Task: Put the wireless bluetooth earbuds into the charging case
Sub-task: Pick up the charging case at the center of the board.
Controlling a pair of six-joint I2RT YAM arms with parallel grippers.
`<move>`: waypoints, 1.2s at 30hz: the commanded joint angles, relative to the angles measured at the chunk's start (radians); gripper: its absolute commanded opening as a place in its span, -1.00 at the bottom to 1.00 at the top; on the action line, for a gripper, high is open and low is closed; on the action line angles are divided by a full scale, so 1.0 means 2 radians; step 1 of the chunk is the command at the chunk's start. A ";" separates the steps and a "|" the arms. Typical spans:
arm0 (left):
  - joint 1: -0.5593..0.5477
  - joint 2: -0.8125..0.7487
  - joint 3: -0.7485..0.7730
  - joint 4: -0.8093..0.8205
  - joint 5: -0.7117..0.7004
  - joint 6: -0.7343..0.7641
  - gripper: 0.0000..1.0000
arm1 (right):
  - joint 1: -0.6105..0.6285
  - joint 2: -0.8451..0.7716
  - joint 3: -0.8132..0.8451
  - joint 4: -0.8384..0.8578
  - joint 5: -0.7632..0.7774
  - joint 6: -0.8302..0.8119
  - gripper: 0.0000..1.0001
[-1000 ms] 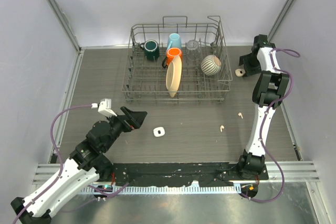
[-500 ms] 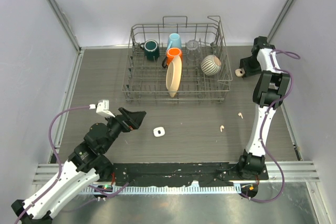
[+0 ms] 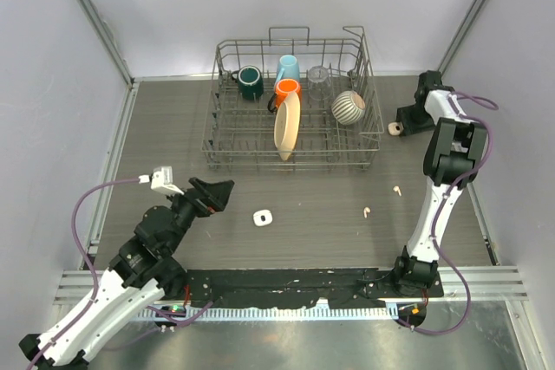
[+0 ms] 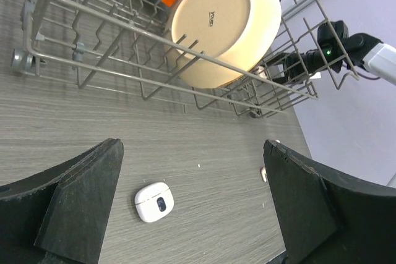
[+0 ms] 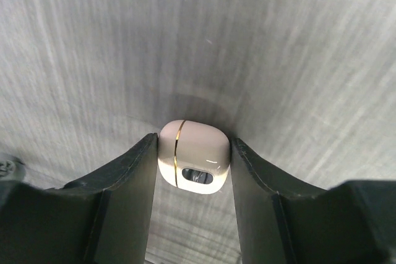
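A beige charging case (image 5: 195, 156) with a gold seam lies closed on the table at the far right, and it also shows from above (image 3: 395, 128). My right gripper (image 5: 195, 143) is shut on it, both fingers pressed to its sides. A second, white charging case (image 3: 263, 217) lies closed at the table's front middle (image 4: 154, 201). My left gripper (image 4: 193, 171) hovers wide open above and left of it (image 3: 217, 190). Two white earbuds (image 3: 396, 189) (image 3: 366, 210) lie loose on the table right of the white case; one shows by the left gripper's right finger (image 4: 263, 174).
A wire dish rack (image 3: 295, 140) stands at the back middle with a green mug (image 3: 251, 82), a blue mug (image 3: 288, 68), an orange mug (image 3: 287, 89), a tan plate (image 3: 286, 125) and a striped bowl (image 3: 349, 107). Grey walls close in both sides.
The right gripper's fingers have closed in onto the beige case, and that wrist has shifted slightly. The left arm has drawn back a little to the left, still open.
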 commanded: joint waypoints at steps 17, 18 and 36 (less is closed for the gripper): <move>0.003 0.081 0.078 0.064 0.203 0.004 1.00 | -0.018 -0.477 -0.321 0.215 0.112 -0.043 -0.98; 0.004 0.082 0.078 0.079 0.215 0.029 1.00 | -0.018 -0.517 -0.328 0.227 0.097 -0.053 -0.99; 0.003 0.124 0.051 0.237 0.196 0.093 0.88 | 0.122 -0.625 -0.288 0.192 -0.171 -0.075 -0.98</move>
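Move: Beside the dish rack's right side, the right hand already grips the charging case on the board. The left hand, its destination, is about 55 cm left, 31 cm back and 18 cm higher. The rack's middle lies roughly 36 cm left and 5 cm ahead, the nearer earbud 20 cm back and 2 cm left. From the empty left hand, the charging case is 31 cm ahead, 55 cm right and 18 cm lower; a white case lies 9 cm right, 3 cm ahead, 20 cm below. Drawing the gripped charging case a few centimetres back near the board, the right hand then sweeps it up some 36 cm, still backing, and finally swings left towards the left hand. The wrist tips the fingers from steeply down to nearly level, grip kept. The open left hand shifts about 7 cm right and as much up, turning 20 degrees clockwise towards the case. ##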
